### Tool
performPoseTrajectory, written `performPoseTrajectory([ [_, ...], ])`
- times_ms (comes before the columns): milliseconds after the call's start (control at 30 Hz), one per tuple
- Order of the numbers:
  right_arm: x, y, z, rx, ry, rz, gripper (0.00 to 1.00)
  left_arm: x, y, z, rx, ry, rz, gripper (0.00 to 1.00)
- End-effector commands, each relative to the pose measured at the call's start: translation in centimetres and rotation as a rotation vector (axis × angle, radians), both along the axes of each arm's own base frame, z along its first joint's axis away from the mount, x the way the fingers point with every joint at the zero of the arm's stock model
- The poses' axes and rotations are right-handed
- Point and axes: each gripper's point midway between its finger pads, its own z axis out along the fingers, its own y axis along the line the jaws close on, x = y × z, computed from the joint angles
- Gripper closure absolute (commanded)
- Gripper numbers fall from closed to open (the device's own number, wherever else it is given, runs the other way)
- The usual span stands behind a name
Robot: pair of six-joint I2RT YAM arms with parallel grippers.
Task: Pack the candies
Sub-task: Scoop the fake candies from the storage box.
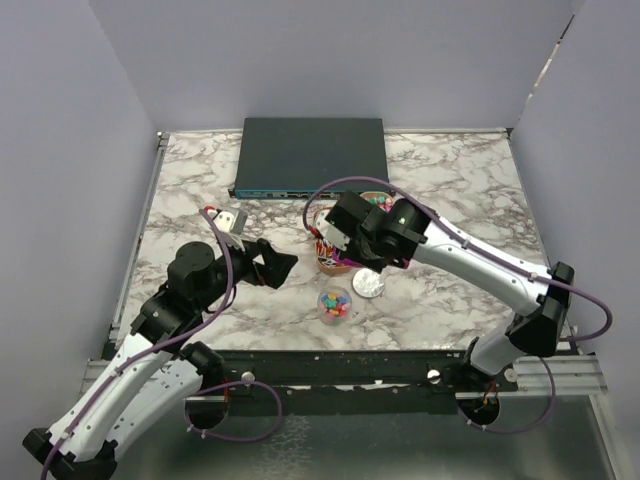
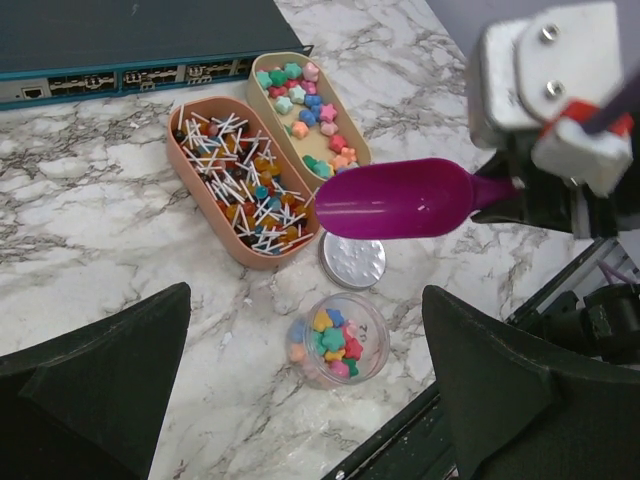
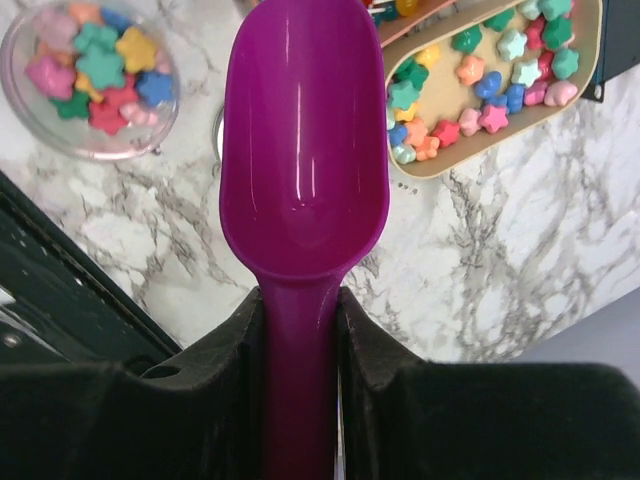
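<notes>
The candies are small star-shaped sweets in mixed colours. Some lie in a beige tray (image 2: 262, 92) (image 3: 590, 60), and others fill a small clear jar (image 2: 337, 340) (image 1: 335, 303) (image 3: 90, 75). My right gripper (image 3: 303, 330) is shut on the handle of a purple scoop (image 3: 305, 130). The scoop (image 2: 400, 198) is empty and hovers over the near end of the beige tray and a silver lid (image 2: 352, 260). My left gripper (image 2: 310, 390) is open and empty above the table, with the jar showing between its fingers.
An orange tray (image 2: 205, 205) full of white-stick sweets lies beside the beige tray. A dark network switch (image 1: 310, 155) stands at the back. The silver lid (image 1: 368, 283) lies just behind the jar. The table's black front rail (image 2: 420, 430) runs close to the jar.
</notes>
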Motion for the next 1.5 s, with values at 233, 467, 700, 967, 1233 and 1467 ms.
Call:
performPoseTrajectory([
  [233, 0.2, 2.3, -2.3, 0.063, 0.275, -0.456, 0.99, -0.3, 0.8, 0.4, 0.002, -0.020, 0.024, 0.02],
  [467, 0.0, 3.5, -3.1, 0.097, 0.385, -0.584, 0.99, -0.6, 0.9, 0.9, -0.008, -0.037, 0.025, 0.02],
  [700, 0.8, 3.5, -3.9, 0.106, 0.439, -0.679, 0.99, -0.8, 1.0, 1.1, -0.014, -0.046, 0.023, 0.01],
  [967, 1.9, 3.6, -5.0, 0.113, 0.463, -0.718, 0.99, -0.9, 1.1, 1.4, -0.020, -0.054, 0.026, 0.01],
  [1233, 3.1, 4.1, -7.0, 0.096, 0.490, -0.721, 0.99, -1.0, 1.1, 1.5, -0.023, -0.057, 0.026, 0.01],
  [1467, 4.7, 4.5, -8.9, 0.098, 0.512, -0.736, 0.99, -1.1, 1.0, 1.4, -0.020, -0.054, 0.022, 0.01],
])
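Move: The right hand holds the empty purple scoop. The middle of the lollipop box lies about 10 cm ahead of this hand, 8 cm to its left and 17 cm below. The star-candy box is about 13 cm ahead and 3 cm right, the lid nearly straight below, and the clear jar of stars 6 cm back and 8 cm left. From the idle left hand the lollipop box is roughly 12 cm ahead, 12 cm right and 22 cm down. Swinging clockwise by some 40 degrees, the right hand first runs a little forward, eases back while drifting left, then sinks forward, ending about 8 cm lower at the near right corner of the lollipop box. The wrist tips until the fingers point nearly straight down; they keep their grip on the scoop and bring its lip in among the lollipops at the box's near end. ##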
